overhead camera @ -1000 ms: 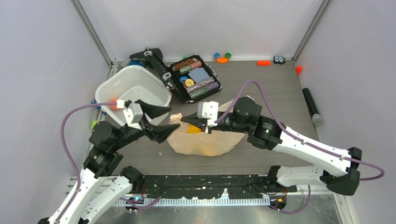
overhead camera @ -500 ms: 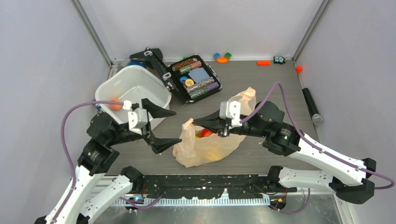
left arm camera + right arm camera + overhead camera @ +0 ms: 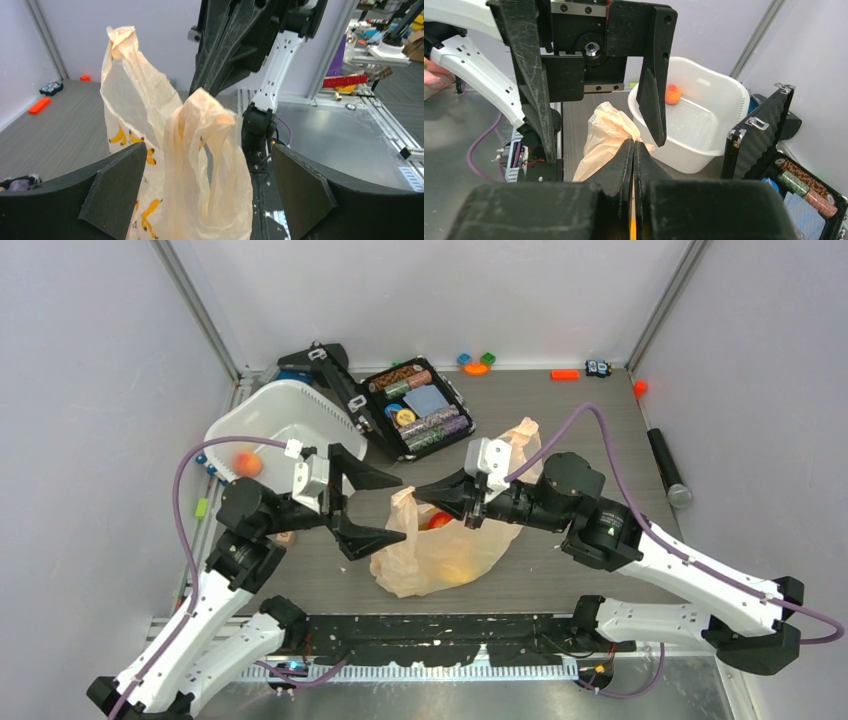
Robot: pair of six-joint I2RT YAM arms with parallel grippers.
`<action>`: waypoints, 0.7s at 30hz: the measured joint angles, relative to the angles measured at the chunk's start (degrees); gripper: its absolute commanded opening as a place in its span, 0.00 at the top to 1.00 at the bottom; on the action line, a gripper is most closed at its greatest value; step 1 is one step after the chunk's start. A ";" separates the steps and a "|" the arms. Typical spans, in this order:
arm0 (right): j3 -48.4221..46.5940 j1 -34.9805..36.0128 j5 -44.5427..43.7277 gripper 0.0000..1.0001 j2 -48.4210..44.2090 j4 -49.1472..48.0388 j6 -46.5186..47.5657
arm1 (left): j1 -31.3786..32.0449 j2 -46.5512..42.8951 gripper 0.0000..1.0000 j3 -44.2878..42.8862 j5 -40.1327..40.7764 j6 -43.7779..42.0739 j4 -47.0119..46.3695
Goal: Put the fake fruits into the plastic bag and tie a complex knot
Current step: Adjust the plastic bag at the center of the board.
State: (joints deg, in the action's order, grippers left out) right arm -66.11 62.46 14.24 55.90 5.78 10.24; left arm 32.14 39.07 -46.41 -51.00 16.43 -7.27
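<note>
The pale peach plastic bag (image 3: 445, 555) stands on the table with a red fruit (image 3: 441, 521) and yellow fruits (image 3: 458, 566) showing through it. My right gripper (image 3: 420, 497) is shut on the bag's near handle (image 3: 403, 504) and holds it up. My left gripper (image 3: 401, 510) is open wide, with one finger on each side of that handle and neither touching it. In the left wrist view the handle (image 3: 205, 145) hangs between the fingers (image 3: 120, 185). The right wrist view shows my shut jaws (image 3: 633, 143) pinching the bag (image 3: 605, 132). A small orange fruit (image 3: 247, 464) lies in the white tub.
The white tub (image 3: 300, 405) sits at the back left, behind my left arm. An open black case of poker chips (image 3: 418, 408) lies beyond the bag. Small toy blocks (image 3: 476, 362), an orange piece (image 3: 565, 374) and a toy car (image 3: 598, 367) line the back wall. A black cylinder (image 3: 668, 468) lies at the right.
My left gripper opened wider, then moved right around the raised handle. My right gripper pulled the bag's handle up and rightward.
</note>
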 measured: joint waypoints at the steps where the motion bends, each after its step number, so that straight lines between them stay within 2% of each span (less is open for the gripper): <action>1: 0.00 0.00 -0.48 0.95 0.26 0.07 -0.15 | 0.04 0.26 0.01 0.50 0.02 1.33 -1.90; 6: -0.42 0.00 -2.43 0.95 1.44 0.79 -0.83 | 0.63 2.43 0.01 1.97 -0.02 6.03 -8.94; 7: -0.55 0.02 -2.82 0.95 1.64 0.85 -1.01 | 0.94 2.99 0.03 1.97 -0.02 6.56 -9.81; 11: -0.87 0.02 -5.11 0.95 2.01 0.96 -1.66 | 2.49 5.42 0.22 2.08 0.00 8.59 -11.50; 18: -1.29 0.02 -9.66 0.95 2.01 0.76 -2.05 | 4.72 8.59 0.47 2.58 -0.02 10.56 -11.76; 21: -2.16 0.07 -12.20 0.95 2.01 1.60 -2.08 | 6.86 10.40 0.53 2.58 -0.09 10.73 -12.00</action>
State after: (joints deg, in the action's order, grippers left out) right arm -68.27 62.52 2.04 57.91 7.38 8.16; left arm 39.00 49.47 -43.83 -51.09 27.16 -19.27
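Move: The gathered handle of the plastic bag, pinched in the right fingers, is about 4 cm to the left hand's right, 1 cm ahead and 2 cm below it; from the right hand it pokes out some 3 cm to the left, 1 cm below. From the left hand, the fruit-filled bag body lies roughly 10 cm right, 3 cm back and 18 cm below, and the far bag corner about 15 cm ahead, 22 cm right and 5 cm below. The left hand, its fingers wide open at first, reaches about 4 cm to the right towards the gathered handle, sinking some 2 cm in the second half while it rolls roughly 10 degrees and closes to about half open, the handle now between the fingers but not yet clamped. Meanwhile the right hand keeps its pinch on that handle and carries it about 3.5 cm forward, swinging clockwise by some 10 degrees. ##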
